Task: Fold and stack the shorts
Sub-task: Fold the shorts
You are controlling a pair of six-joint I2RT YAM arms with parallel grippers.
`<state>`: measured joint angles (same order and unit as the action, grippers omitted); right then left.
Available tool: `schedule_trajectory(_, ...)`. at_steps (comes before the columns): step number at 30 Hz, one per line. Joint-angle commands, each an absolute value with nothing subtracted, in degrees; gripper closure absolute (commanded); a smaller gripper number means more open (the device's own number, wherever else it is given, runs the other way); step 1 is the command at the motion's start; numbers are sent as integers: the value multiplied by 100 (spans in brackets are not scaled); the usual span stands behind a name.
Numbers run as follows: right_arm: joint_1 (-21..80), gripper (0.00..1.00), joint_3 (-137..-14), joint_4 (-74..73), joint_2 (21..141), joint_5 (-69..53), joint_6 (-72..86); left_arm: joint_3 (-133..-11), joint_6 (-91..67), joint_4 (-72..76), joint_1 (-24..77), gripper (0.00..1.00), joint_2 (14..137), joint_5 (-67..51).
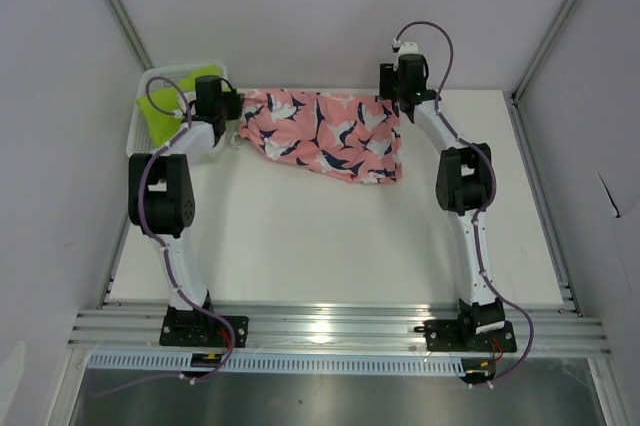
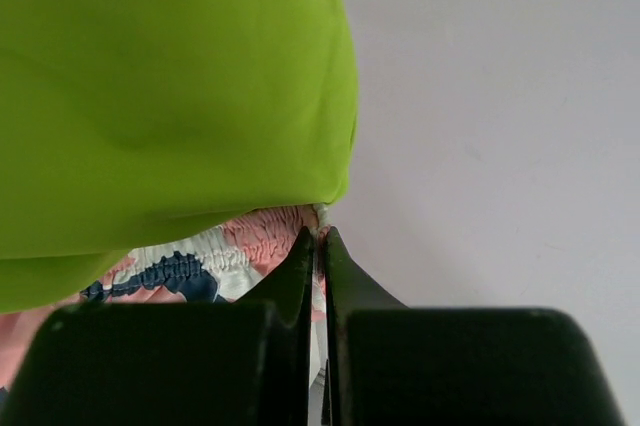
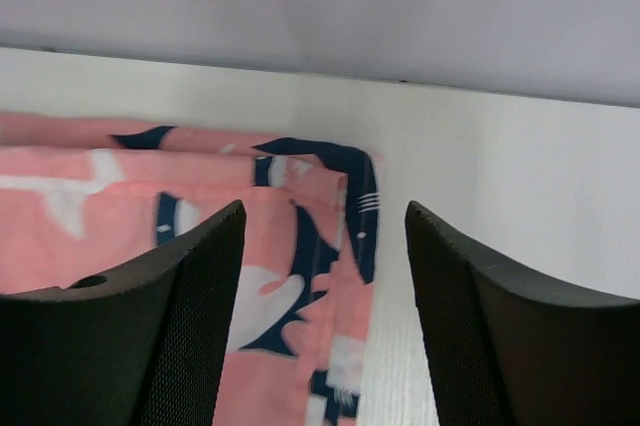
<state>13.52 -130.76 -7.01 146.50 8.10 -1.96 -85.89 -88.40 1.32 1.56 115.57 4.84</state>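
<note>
The coral-pink shorts [image 1: 325, 134] with the navy and white print lie spread along the far side of the table. My left gripper [image 1: 238, 118] is at their left end, shut on the gathered elastic waistband [image 2: 250, 241], which shows pinched at the tips of the left gripper [image 2: 320, 236]. My right gripper [image 1: 396, 106] hovers over the right end, and in the right wrist view the right gripper [image 3: 323, 208] is open, with a folded corner of the pink shorts [image 3: 100, 181] lying below between the fingers. The lime-green shorts [image 1: 172, 96] sit in the basket, and their cloth [image 2: 170, 86] covers the upper left of the left wrist view.
A white mesh basket [image 1: 138, 131] stands at the far left corner of the table, against the left arm. White walls enclose the table on three sides. The arm bases are mounted on a metal rail [image 1: 330, 326] at the near edge.
</note>
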Motion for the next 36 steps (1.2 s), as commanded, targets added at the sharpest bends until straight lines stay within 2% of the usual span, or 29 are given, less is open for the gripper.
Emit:
schedule_trajectory(1, 1249, 33, -13096, -1729, 13773, -67, 578, -8894, -8736, 404, 185, 100, 11593, 598)
schedule_trajectory(4, 1152, 37, -12894, -2468, 13641, -805, 1053, -9017, -8658, 369, 185, 98, 11680, 554)
schedule_trajectory(7, 1142, 39, -12195, -2646, 13395, -1123, 1238, -9175, -8508, 255, 185, 66, 11760, 501)
schedule_trajectory(8, 1143, 39, -11973, -2550, 13186, -1203, 1248, -9184, -8473, 272, 185, 48, 11760, 501)
schedule_trajectory(9, 1151, 40, -11718, -2444, 13062, -1317, 1283, -9176, -8412, 281, 185, 38, 11734, 492)
schedule_trajectory(10, 1151, 42, -11220, -2348, 12921, -1379, 1335, -9193, -8368, 281, 185, 24, 11733, 492)
schedule_trajectory(13, 1186, 43, -10454, -2040, 12482, -1564, 1371, -9369, -8157, 44, 185, 9, 11698, 501)
schedule_trajectory(20, 1476, 52, -9765, -2152, 12182, -1873, 1310, -9711, -7428, -281, 185, 6, 11426, 466)
schedule_trajectory(24, 1573, 66, -9642, -2478, 12278, -1820, 1231, -9659, -7137, -439, 193, 6, 11207, 413)
schedule_trajectory(28, 1600, 75, -9168, -2812, 12007, -1293, 1213, -9536, -6821, -518, 246, 6, 10865, 360)
schedule_trajectory(35, 1389, 82, -7095, -2593, 10621, -293, 1257, -8974, -6109, -747, 703, 5, 10179, 676)
schedule_trajectory(36, 1345, 85, -6858, -2532, 10443, -177, 1318, -8921, -6047, -843, 842, 5, 10108, 799)
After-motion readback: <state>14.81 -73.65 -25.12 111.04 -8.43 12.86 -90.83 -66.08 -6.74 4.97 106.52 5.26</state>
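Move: The near right corner of the shorts lies about 26 cm back from my right hand, about 1 cm left and 11 cm below. Their far right corner is almost under that hand, 2 cm ahead, 2 cm right and 9 cm below. My left hand still pinches the far waistband corner; from it, the near right corner is roughly 16 cm back, 40 cm right and 15 cm below, and the green cloth about 13 cm left, 2 cm ahead and 6 cm below. I lift my right hand a few centimetres off the far corner, then sweep it back nearly 30 cm and down to the near right corner, tipping the fingers down some 45 degrees and closing them on the cloth there. My left hand opens early, lets go of the waistband, then rises about 8 cm and starts to draw back and right, rolling its left side up. ##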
